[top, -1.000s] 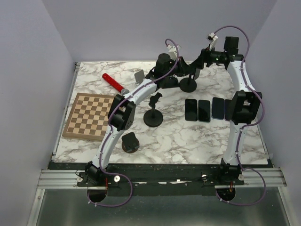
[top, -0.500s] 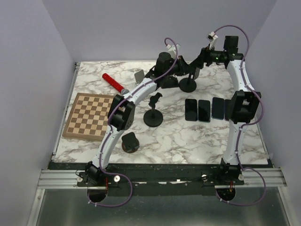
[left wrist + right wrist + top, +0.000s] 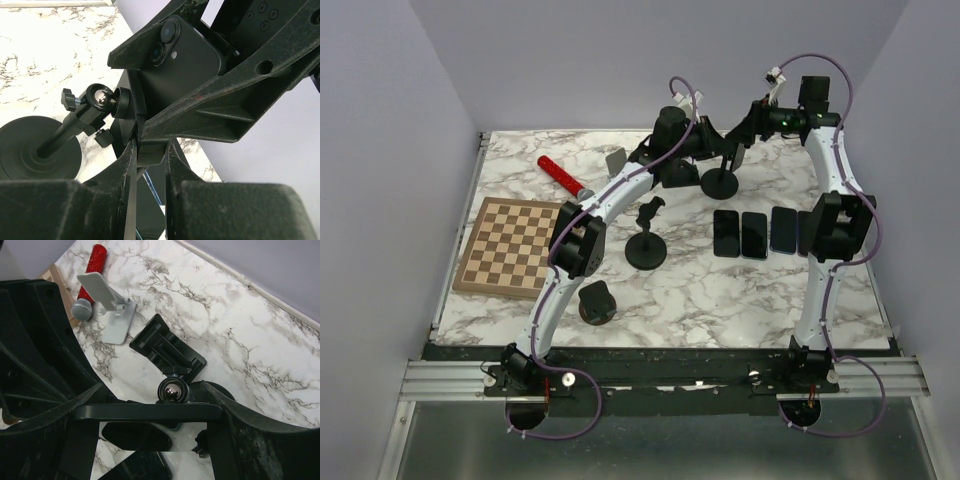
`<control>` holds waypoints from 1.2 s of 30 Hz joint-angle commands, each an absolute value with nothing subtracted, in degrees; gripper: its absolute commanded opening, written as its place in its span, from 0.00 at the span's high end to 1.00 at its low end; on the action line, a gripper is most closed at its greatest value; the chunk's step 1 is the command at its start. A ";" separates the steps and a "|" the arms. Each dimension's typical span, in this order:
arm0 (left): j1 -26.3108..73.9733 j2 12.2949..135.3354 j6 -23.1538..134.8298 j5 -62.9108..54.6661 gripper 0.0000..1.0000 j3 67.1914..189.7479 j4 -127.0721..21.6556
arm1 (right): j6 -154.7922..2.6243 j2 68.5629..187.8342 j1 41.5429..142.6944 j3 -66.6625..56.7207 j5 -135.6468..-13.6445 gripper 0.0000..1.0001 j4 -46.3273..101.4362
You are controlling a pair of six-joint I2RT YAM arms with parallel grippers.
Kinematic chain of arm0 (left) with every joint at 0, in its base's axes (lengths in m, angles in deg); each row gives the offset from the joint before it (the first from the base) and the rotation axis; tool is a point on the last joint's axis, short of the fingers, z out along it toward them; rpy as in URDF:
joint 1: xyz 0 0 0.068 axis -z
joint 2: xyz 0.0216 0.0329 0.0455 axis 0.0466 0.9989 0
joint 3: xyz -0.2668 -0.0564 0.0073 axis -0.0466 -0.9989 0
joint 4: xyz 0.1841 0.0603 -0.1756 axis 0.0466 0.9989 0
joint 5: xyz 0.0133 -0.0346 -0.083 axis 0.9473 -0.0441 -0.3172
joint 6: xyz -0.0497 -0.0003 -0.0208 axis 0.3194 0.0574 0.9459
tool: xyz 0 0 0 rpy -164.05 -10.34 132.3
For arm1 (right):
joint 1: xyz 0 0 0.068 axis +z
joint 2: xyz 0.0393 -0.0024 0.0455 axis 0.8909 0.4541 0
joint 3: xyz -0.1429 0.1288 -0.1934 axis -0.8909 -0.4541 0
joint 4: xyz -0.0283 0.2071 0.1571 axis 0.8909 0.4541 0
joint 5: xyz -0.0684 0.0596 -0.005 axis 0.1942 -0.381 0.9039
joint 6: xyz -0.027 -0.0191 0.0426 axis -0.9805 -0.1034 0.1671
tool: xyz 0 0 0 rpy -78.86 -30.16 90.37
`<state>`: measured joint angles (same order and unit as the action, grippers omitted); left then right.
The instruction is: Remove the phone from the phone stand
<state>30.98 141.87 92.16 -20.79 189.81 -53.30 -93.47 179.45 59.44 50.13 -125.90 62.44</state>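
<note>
The phone, dark with two camera lenses, sits in the clamp of the phone stand at the back of the table. The stand's round base rests on the marble. My left gripper is shut on the lower part of the stand's clamp, just below the phone. My right gripper reaches in from the right, and its fingers press on the two long sides of the phone, seen edge-on above the stand's ball joint. In the top view both grippers meet over the stand.
Four phones lie flat to the right of centre. A second black stand and a small black mount stand mid-table. A loose black clamp, a grey stand, a red microphone and a chessboard lie to the left.
</note>
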 commanded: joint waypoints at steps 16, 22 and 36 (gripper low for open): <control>28.32 142.90 93.57 -10.31 1.00 184.95 -45.48 | -72.15 165.96 56.18 34.78 -124.74 0.99 47.31; 28.90 141.41 93.42 -10.37 1.00 182.17 -49.14 | -58.20 154.61 56.20 23.84 -119.64 0.99 36.63; 31.96 140.14 92.49 -10.57 0.80 182.09 -52.35 | -59.37 144.34 56.30 15.60 -107.18 0.99 43.59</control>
<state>31.57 139.90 91.41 -11.59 184.83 -59.47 -60.31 145.55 56.18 16.91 -110.88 42.12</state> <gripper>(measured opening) 0.249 0.795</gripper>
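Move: The right hand already grips the phone by its edges. The phone stand's bracket, which still holds the phone, lies about 2 cm left of that hand, 3 cm below and level fore-and-aft. The angular black stand is some 14 cm left, 1 cm farther out and 18 below; the nearest flat phone lies straight back about 17 cm and 20 below. The left hand already pinches the bracket's bottom corner, the bracket's middle being 2 cm ahead, 2 right and 2 above. Slowly at first, the right hand tilts the phone a few degrees, then sweeps it up about 11 cm, back towards the base and a little right, away from the stand, turning roughly 25 degrees clockwise with its grip kept. The left hand keeps its pinch on the bracket, riding forward and left about 3 cm, then easing partly back. ##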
